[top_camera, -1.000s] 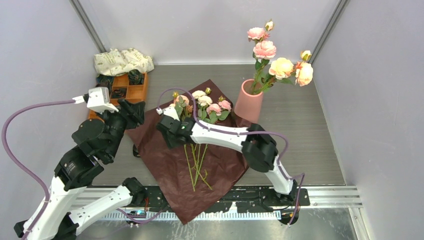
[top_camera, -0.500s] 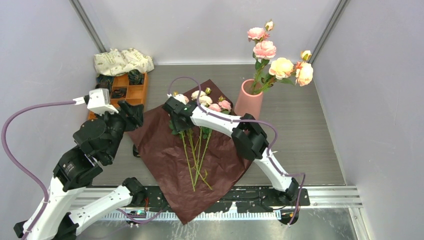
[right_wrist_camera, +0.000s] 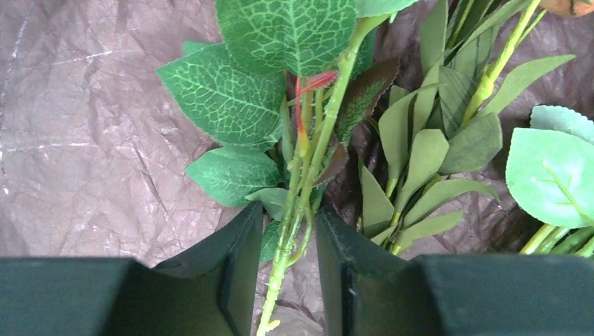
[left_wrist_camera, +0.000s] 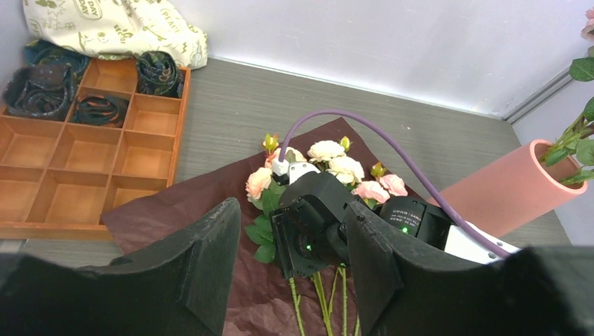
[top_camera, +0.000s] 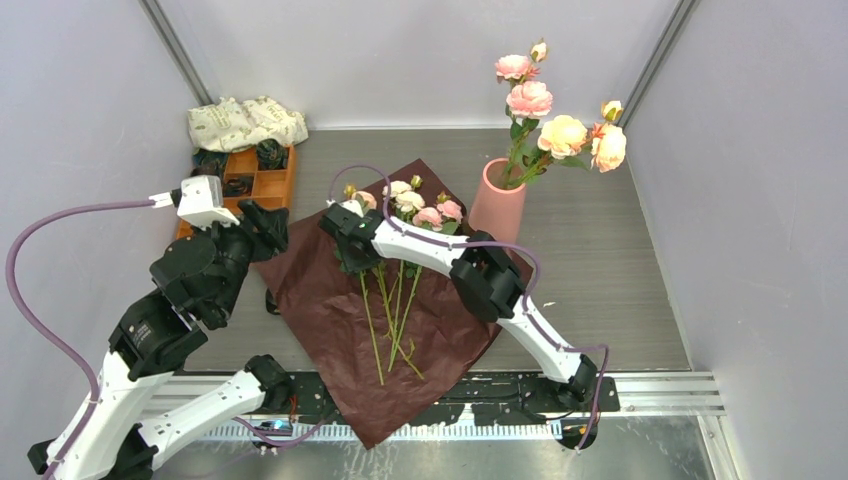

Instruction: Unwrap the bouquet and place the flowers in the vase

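The bouquet lies unwrapped: several pink and cream flowers (top_camera: 415, 205) rest on the spread maroon paper (top_camera: 320, 320), stems (top_camera: 393, 315) pointing toward the arms. The salmon vase (top_camera: 497, 205) stands beside the paper and holds several roses (top_camera: 545, 125). My right gripper (top_camera: 350, 240) is down on the leftmost flower just below its leaves. In the right wrist view one green stem (right_wrist_camera: 302, 183) runs between its fingers, with a gap on each side of my right gripper (right_wrist_camera: 288, 224). My left gripper (top_camera: 268, 225) hovers open over the paper's left edge, and my left gripper (left_wrist_camera: 291, 210) holds nothing.
An orange compartment tray (top_camera: 268, 180) with dark rolled items sits at the back left. A cream patterned cloth bundle (top_camera: 245, 122) lies behind it. Grey walls close in on both sides and the back. The right arm's purple cable (top_camera: 400, 205) arches over the flower heads.
My right gripper has moved up the stems toward the flower heads, and its jaws have narrowed around one stem. The left arm has barely moved.
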Controlling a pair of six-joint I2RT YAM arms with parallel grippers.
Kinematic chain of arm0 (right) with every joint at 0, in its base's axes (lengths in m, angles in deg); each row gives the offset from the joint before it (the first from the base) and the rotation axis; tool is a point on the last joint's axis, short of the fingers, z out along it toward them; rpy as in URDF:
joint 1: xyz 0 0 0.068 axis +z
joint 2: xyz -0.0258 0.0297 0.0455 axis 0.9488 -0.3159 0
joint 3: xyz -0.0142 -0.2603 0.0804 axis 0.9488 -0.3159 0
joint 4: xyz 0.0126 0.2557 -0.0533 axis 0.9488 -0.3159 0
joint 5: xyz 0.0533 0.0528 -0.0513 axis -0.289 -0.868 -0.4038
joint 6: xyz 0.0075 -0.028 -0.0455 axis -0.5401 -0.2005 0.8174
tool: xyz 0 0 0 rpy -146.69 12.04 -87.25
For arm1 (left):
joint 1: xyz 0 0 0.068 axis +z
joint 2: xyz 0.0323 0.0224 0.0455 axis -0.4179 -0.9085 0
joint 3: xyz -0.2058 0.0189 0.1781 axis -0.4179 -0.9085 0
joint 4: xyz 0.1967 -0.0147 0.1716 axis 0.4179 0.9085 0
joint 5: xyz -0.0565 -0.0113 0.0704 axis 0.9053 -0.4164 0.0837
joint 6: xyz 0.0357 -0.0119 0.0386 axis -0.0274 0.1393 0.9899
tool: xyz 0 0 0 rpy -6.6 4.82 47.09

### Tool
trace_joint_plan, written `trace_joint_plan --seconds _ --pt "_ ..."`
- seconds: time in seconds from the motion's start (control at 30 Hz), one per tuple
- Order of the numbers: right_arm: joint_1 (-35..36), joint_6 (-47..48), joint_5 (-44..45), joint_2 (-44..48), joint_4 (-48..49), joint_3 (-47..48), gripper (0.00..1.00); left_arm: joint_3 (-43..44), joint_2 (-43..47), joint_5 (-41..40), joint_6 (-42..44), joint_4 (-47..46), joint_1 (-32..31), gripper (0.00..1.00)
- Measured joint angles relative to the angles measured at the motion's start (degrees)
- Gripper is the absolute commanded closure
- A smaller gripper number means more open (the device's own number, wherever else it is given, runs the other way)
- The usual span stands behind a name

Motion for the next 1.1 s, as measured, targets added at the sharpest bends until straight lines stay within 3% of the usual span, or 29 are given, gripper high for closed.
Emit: trace_joint_plan --seconds 0.4,0.73,1.1 --pt "-0.02 -0.07 0.31 -0.24 -0.66 0.31 0.98 0.0 0.0 -0.02 0.02 0.0 0.0 0.42" --pt "0.15 0.66 0.35 5.84 -1.68 0.85 0.99 0.0 -0.35 -0.04 0.02 0.0 0.0 0.42" --pt "0.74 7.13 2.49 32.44 -0.31 1.14 0.99 0.0 -0.7 0.0 0.02 -0.02 0.0 0.42"
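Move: The peach rose's stem already runs between the right hand's parted fingers, practically at the fingertips; its bloom lies about 14 cm ahead. The white roses are some 9 cm to the right and 13 cm ahead, the pink ones about 15 cm right and 11 cm ahead. The vase stands roughly 26 cm to the right and 5 cm farther out. From the raised left hand, the stem is about 14 cm right, 7 cm ahead and 38 cm below. Closing on the peach rose's stem first, the right hand stays low over the wrapping paper until the fingers pinch it shut, then shoots up about 30 cm, drifting only slightly left near the end. On the way the wrist tilts some 30 degrees, swinging the fingertips forward and to the left, and the fingers keep their grip. ##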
